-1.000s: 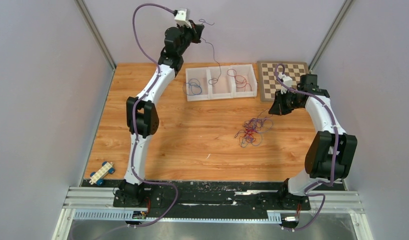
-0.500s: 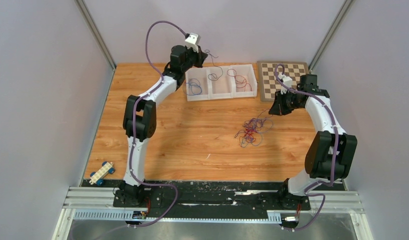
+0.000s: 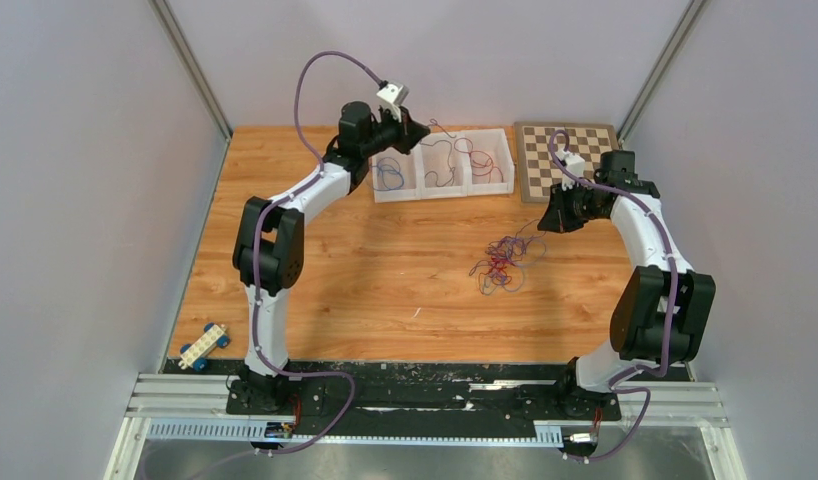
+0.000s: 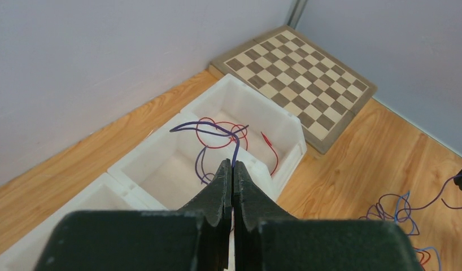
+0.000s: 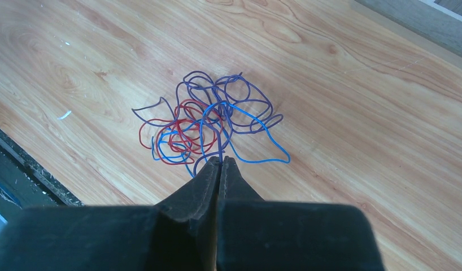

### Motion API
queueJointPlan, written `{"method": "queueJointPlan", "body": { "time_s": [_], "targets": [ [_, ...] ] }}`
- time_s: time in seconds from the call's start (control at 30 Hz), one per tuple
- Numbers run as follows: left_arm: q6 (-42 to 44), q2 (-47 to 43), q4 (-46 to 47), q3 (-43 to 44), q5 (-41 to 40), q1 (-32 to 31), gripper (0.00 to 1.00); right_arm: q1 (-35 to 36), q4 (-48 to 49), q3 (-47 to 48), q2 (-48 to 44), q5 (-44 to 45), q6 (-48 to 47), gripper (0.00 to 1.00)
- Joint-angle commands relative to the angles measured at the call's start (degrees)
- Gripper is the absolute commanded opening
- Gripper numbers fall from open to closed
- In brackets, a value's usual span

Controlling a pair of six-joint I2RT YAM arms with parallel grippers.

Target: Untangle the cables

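Note:
The cables are thin blue, red and dark purple strands. My left gripper point(image 3: 417, 130) point(image 4: 232, 162) hangs over a white three-compartment bin point(image 3: 442, 190) point(image 4: 266, 107), shut on a purple cable point(image 4: 238, 144) that loops above the middle compartment, its lower end hanging inside. A red cable point(image 4: 217, 133) lies in the right-hand compartment and a blue one point(image 3: 388, 176) in the left. A tangle of cables point(image 3: 500, 262) point(image 5: 212, 121) lies on the table. My right gripper point(image 3: 543, 222) point(image 5: 220, 160) is above its back right side, shut on a purple strand point(image 5: 222, 148) leading out of it.
A chessboard point(image 3: 565, 155) point(image 4: 296, 79) lies at the back right, touching the bin's end. A small toy car point(image 3: 205, 346) sits at the front left. Grey walls close in the table on three sides.
My left arm has come down from high by the back wall and moved right over the bin, lowering the purple cable into the middle compartment. The right arm and the tangle have stayed put.

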Motion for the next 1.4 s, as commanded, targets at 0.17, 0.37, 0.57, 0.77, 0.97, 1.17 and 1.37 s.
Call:
{"method": "queueJointPlan", "body": {
  "time_s": [0.17,0.37,0.57,0.77,0.97,1.17,1.37],
  "targets": [
    [-0.81,5.51,-16.88,11.03,-0.87,-0.75,0.0,0.18,0.76,0.18,-1.32,-0.41,0.04,0.0],
    [-1.56,11.76,-20.4,17.1,-2.67,-1.02,0.0,0.24,0.46,-0.34,-1.13,-0.17,0.08,0.0],
    [1.66,18.72,-27.95,25.77,-2.24,-2.38,0.0,0.2,0.11,-0.25,-0.33,-0.13,-0.27,0.0],
    [2.4,17.74,-29.74,27.21,-1.2,-2.86,0.38,0.26,0.05,0.35,0.07,-2.07,-0.43,0.0],
    [6.76,6.87,-32.31,26.51,-0.98,-2.7,0.76,0.24,-0.06,1.8,-0.88,-7.22,-0.78,0.0],
    [13.45,-8.75,-35.72,10.64,9.44,-1.33,0.87,2.0,-0.01,2.44,-4.1,-11.48,-0.39,0.0],
    [14.24,-18.87,-32.66,-10.48,24.19,-4.06,0.83,2.47,0.16,-1.0,-6.22,-7.87,-1.11,0.0]
  ]
}}
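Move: The left gripper holds the purple cable's end above the white box. The middle compartment lies about 3 cm ahead, 4 cm right and 22 cm below; the left compartment, with blue cable, is 2 cm ahead and 7 cm left, the right, with red, 4 cm ahead and 14 cm right. From the right gripper, pinching a strand, the tangle lies 8 cm left, 1 cm ahead and 13 below; the middle compartment is 25 ahead, 22 left. Lower the left gripper about 14 cm towards the middle compartment, edging forward and right and tipping the fingers some 20 degrees farther down, then open wide to let the purple cable go. Lift it about 18 cm while drawing back towards the base. Keep the right fingers shut on their strand, finally easing that hand left and up a few centimetres over the tangle. ##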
